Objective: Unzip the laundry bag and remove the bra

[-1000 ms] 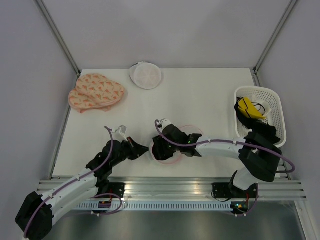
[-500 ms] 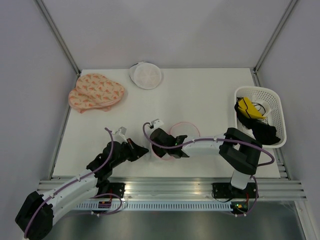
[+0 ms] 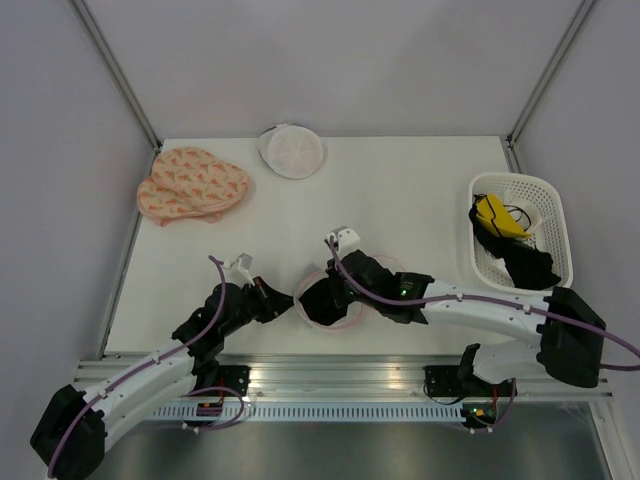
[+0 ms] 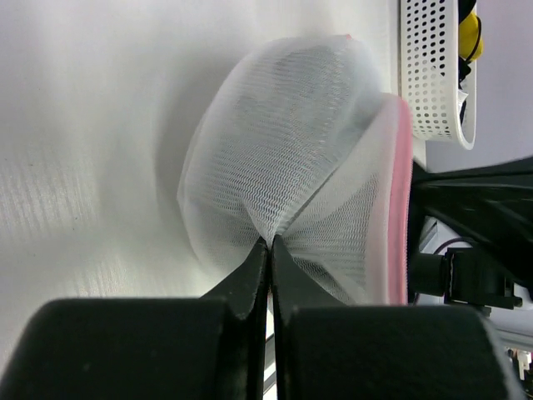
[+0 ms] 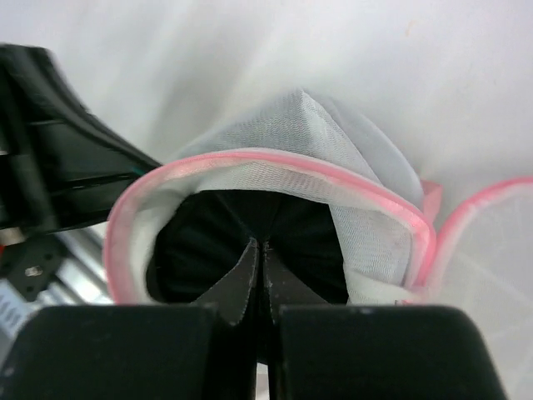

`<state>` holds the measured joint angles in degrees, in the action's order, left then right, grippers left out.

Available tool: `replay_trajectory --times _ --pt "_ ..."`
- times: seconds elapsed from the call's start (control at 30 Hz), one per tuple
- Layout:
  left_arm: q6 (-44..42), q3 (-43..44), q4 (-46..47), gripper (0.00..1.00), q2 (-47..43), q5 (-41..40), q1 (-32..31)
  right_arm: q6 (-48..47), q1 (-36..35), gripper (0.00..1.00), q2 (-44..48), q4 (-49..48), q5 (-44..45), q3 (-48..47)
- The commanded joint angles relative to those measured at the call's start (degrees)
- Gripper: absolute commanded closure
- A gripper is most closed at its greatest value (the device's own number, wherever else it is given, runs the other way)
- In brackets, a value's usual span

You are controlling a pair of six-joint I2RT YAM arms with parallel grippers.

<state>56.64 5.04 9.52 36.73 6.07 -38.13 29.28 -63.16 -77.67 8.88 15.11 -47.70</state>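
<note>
The laundry bag is white mesh with a pink rim and lies unzipped near the table's front edge. Its mouth gapes toward my right wrist. Inside it lies the black bra. My right gripper reaches into the mouth and is shut on the bra's black fabric; from above it sits at the bag. My left gripper is shut on a pinch of the bag's mesh at its left side.
A white perforated basket at the right edge holds yellow and black items. An orange patterned padded piece lies at the back left. A round white mesh bag sits at the back middle.
My right gripper has gone from open to shut inside the bag's mouth, on the black fabric. Its arm has swung out to the right. The left gripper kept its hold.
</note>
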Motion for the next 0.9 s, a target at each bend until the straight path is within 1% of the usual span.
replay_trajectory --times 0.0,0.07,0.2,0.27,0.3,0.43,0.57,0.63,0.7,0.73,0.77,0.8,0.83,0.87 --pt "0.8 0.0 0.9 0.98 0.1 -0.8 -0.2 -0.8 -0.1 1.00 6.6 0.8 -3.0 0.5" --pt "0.8 0.1 0.9 0.98 0.4 -0.9 -0.2 -0.7 -0.1 1.00 8.2 0.9 -6.2 0.4" --pt "0.8 0.1 0.8 0.98 0.4 -0.9 -0.2 -0.1 -0.1 1.00 11.2 1.4 -9.2 0.3" --pt "0.9 0.1 0.8 0.98 0.4 -0.8 -0.2 -0.2 0.0 1.00 12.8 -0.8 -11.8 1.6" --pt "0.9 0.0 0.8 0.98 0.4 -0.8 -0.1 0.2 0.0 1.00 14.4 -1.5 -16.7 1.9" --pt "0.9 -0.1 0.5 0.98 0.2 -0.9 -0.2 1.6 1.4 1.00 15.8 -5.6 -29.3 2.0" --pt "1.0 0.1 0.8 0.98 0.3 -1.1 -0.2 2.9 1.4 0.99 14.5 -9.3 -37.8 2.3" --pt "1.0 0.1 0.9 0.98 0.3 -0.9 -0.2 3.6 1.4 1.00 13.7 -13.7 -41.7 2.5" --pt "1.1 0.1 0.9 0.98 0.2 -0.9 -0.2 6.7 1.5 1.00 12.8 -19.1 -48.6 3.7" --pt "1.2 0.0 0.9 0.98 0.1 -0.9 -0.2 7.6 1.5 1.00 12.4 -23.5 -50.9 4.0" --pt "1.2 0.0 0.8 0.98 0.0 -0.7 -0.2 8.3 1.5 1.00 11.9 -24.9 -53.3 3.9" --pt "1.2 0.0 0.8 0.98 -0.1 -0.7 -0.2 9.6 1.4 0.99 11.8 -26.4 -54.0 4.1" --pt "1.2 -0.1 0.8 0.98 -0.3 -0.7 -0.2 10.3 1.4 0.99 11.8 -30.4 -54.7 4.8" --pt "1.2 -0.1 0.8 0.98 -0.3 -0.8 -0.2 11.0 1.4 1.00 12.1 -32.8 -57.2 5.2"
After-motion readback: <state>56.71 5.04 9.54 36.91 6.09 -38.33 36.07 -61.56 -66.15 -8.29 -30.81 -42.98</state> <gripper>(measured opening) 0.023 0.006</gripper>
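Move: The closed right fingers already grip the top of the black bra; its bulk hangs about 5 cm below that hand, some 3 cm back and 2 cm to its left, still inside the bag. The laundry bag's pink-rimmed opening surrounds it, about 3 cm back, 1 cm left and 6 cm lower. From the left hand, which already pinches the mesh beside the rim, the bra lies some 8 cm to the right, about level fore-and-aft and 4 cm lower. The right hand keeps its pinch on the bra and draws it up out of the bag's opening, first rising about 5 cm, then sweeping back towards the robot by some 12 cm in all while still climbing and easing left, as the wrist turns counter-clockwise and rolls its left side up until the fingers point left and nearly level. The left hand stays put with its fingers shut on the bag's mesh, holding that edge against the pull. ##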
